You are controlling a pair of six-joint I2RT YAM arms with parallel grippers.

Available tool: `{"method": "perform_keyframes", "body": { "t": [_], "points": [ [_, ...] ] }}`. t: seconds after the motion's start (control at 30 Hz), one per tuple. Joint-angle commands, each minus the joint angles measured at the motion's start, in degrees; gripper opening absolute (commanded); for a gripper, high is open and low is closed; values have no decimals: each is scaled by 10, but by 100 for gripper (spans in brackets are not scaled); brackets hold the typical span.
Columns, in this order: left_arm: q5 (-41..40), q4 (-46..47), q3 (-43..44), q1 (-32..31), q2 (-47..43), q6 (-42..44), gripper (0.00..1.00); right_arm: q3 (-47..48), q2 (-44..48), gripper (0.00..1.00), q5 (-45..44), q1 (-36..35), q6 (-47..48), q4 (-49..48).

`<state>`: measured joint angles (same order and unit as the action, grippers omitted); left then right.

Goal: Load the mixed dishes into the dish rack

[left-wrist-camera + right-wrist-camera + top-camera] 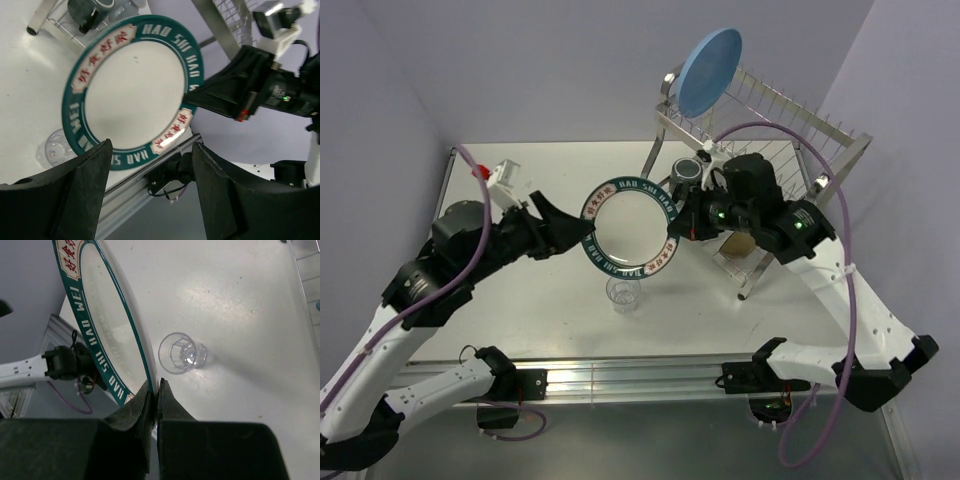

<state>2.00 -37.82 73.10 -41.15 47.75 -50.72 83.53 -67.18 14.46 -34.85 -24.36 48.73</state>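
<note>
The white plate with the dark teal lettered rim (630, 228) hangs tilted above the table. My right gripper (678, 222) is shut on its right rim, and the right wrist view shows the fingertips (167, 395) pinching the plate's edge (107, 320). My left gripper (572, 228) stands open at the plate's left rim. In the left wrist view the plate (132, 90) lies just beyond the spread fingers (87, 185), with nothing between them. Below the plate, a clear glass (623, 293) (182, 352) stands on the table. The light-blue plate (710, 70) stands upright in the dish rack (790, 125).
A dark mug (688, 172) (85, 12) sits by the rack's near-left leg. A brownish object (735, 243) lies under the rack's lower tier. The metal rail (640, 378) runs along the table's near edge, with both arm bases on it.
</note>
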Motion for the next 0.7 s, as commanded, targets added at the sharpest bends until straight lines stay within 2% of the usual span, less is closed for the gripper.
{"method": "perform_keyframes", "body": {
  "t": [0.0,0.13,0.33,0.67],
  "points": [
    [55,45,13,1,20,40,71,24,49,0,51,16,6,42],
    [54,28,33,1,47,66,72,63,75,0,66,25,5,90],
    [70,20,45,1,63,99,72,67,107,0,88,27,-4,116],
    [243,162,-8,1,67,101,71,60,112,0,180,41,-37,80]
  ]
}}
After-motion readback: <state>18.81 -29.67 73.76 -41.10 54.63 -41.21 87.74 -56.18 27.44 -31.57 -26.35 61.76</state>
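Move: The right fingers grip the patterned plate by its right rim, its middle about 9 cm to their left and roughly level. The left hand's open fingers, where the plate is brought, are some 17 cm left of the right hand, 3 cm back and 6 cm higher. From the left hand the plate's middle is about 9 cm right, 4 cm ahead and 5 cm lower. The glass is about 10 cm left, 1 cm ahead and 26 cm below the right hand; the dark mug is some 26 cm ahead, 6 cm right and 22 cm below it. Back some 9 cm towards the base goes the right hand, rising about 5 cm and easing 3 cm to the right, keeping its grip on the plate's rim. The left hand goes right about 5 cm towards the plate, dipping and then rising again, and turns nearly 20 degrees clockwise with its fingers staying open around the approaching left rim. ##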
